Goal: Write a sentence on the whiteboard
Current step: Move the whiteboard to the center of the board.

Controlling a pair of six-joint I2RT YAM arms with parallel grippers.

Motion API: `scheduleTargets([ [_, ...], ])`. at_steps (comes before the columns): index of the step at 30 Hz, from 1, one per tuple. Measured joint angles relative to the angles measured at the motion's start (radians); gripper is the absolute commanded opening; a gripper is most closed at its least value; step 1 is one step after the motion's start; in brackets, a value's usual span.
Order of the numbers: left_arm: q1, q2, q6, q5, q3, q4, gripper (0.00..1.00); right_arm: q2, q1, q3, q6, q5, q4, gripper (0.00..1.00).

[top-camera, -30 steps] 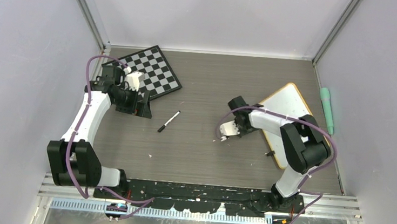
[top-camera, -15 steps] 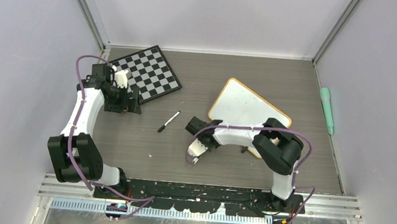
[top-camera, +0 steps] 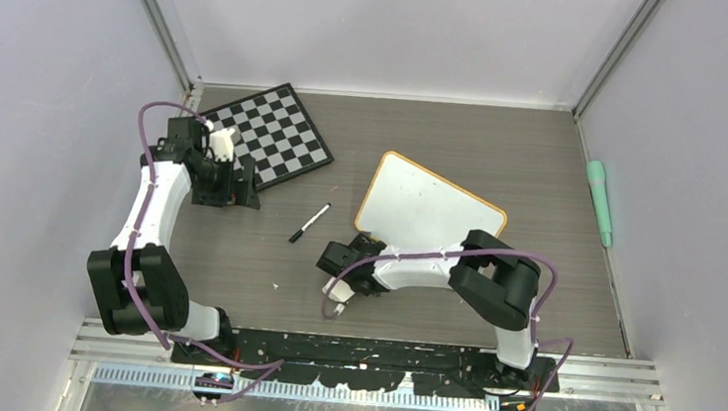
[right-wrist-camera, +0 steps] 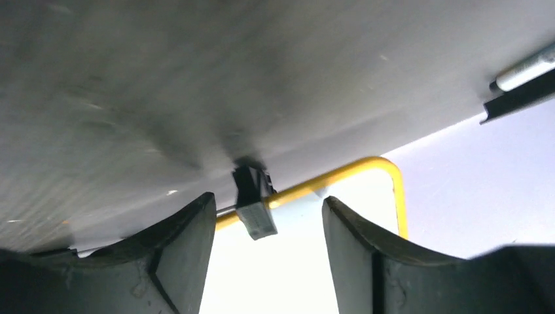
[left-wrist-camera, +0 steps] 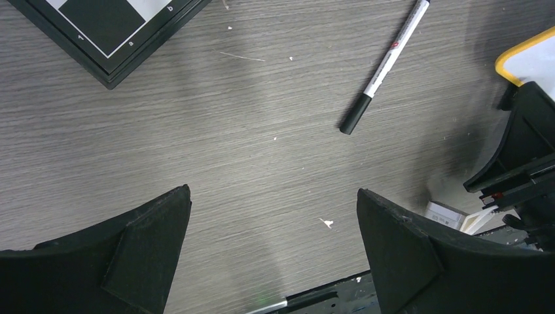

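The whiteboard (top-camera: 429,214) lies flat mid-table, tilted, with a yellow-orange rim; no sentence shows on its white face. My right gripper (top-camera: 364,248) is at its near-left edge. In the right wrist view this gripper (right-wrist-camera: 267,199) is open around the board's edge (right-wrist-camera: 288,275). A black foot clip (right-wrist-camera: 254,199) sits between the fingers, touching neither. A black-capped white marker (top-camera: 309,223) lies on the table left of the board. My left gripper (top-camera: 242,193) hovers near the chessboard, wide open and empty (left-wrist-camera: 273,193), with the marker (left-wrist-camera: 386,62) ahead of it.
A black-and-white chessboard (top-camera: 277,133) lies at the back left, its corner (left-wrist-camera: 111,26) close to my left gripper. A mint-green cylinder (top-camera: 599,201) rests beyond the table's right edge. My right arm (left-wrist-camera: 523,150) shows at the right of the left wrist view.
My right arm swept left and dragged the whiteboard from the right side to the middle, turning it. Its jaws, shut before, now stand open. The left arm moved slightly left, toward the left wall.
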Motion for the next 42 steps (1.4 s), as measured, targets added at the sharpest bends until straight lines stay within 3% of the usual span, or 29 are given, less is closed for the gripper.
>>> scheduleTargets([
  [6, 0.000, 0.000, -0.015, 0.026, 0.000, 0.000, 1.00, -0.012, -0.002, 0.071, 0.168, 0.016, -0.034, 0.85],
  [12, 0.000, 0.000, -0.037, 0.090, 0.023, 0.015, 1.00, -0.160, -0.034, 0.217, 0.443, -0.098, -0.146, 0.86],
  [18, -0.042, 0.000, -0.069, 0.100, 0.082, 0.068, 1.00, -0.356, -0.253, 0.425, 0.755, -0.304, -0.220, 0.87],
  [25, -0.360, 0.005, -0.133, -0.014, 0.082, 0.160, 0.95, -0.574, -0.628, 0.475, 1.081, -0.528, -0.301, 0.90],
  [30, -0.603, 0.019, -0.226, -0.148, 0.042, 0.288, 0.86, -0.745, -0.834, 0.399, 1.303, -0.602, -0.313, 0.97],
  [36, -0.893, 0.109, -0.310, -0.351, 0.002, 0.425, 0.70, -0.911, -1.002, 0.268, 1.491, -0.602, -0.320, 0.97],
  [42, -1.016, 0.239, -0.409, -0.458, -0.039, 0.523, 0.61, -0.946, -1.069, 0.175, 1.562, -0.619, -0.325, 0.97],
])
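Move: The left hand goes for the black clip on the whiteboard's near-left edge, about 32 cm to its right, roughly level in reach and some 12 cm lower; the whiteboard's middle is about 42 cm right and 7 cm farther out. The marker lies 16 cm right and 3 cm ahead, the chessboard 21 cm ahead and 4 cm right. From the right hand, the clip is about 2 cm below, between its already parted fingers, and the whiteboard's middle 8 cm ahead and 10 cm right. The right hand leaves the clip, rising steeply first and then swinging away to the right, to end about 28 cm up and 26 cm right of its start, the wrist rolling far round as the fingers open nearly all the way. As it clears, the left hand lifts a few centimetres and sweeps about 29 cm right past the marker, then sinks towards the vacated clip, turning clockwise by some 25 degrees and narrowing its wide-open fingers to about two thirds, without reaching the clip yet. ##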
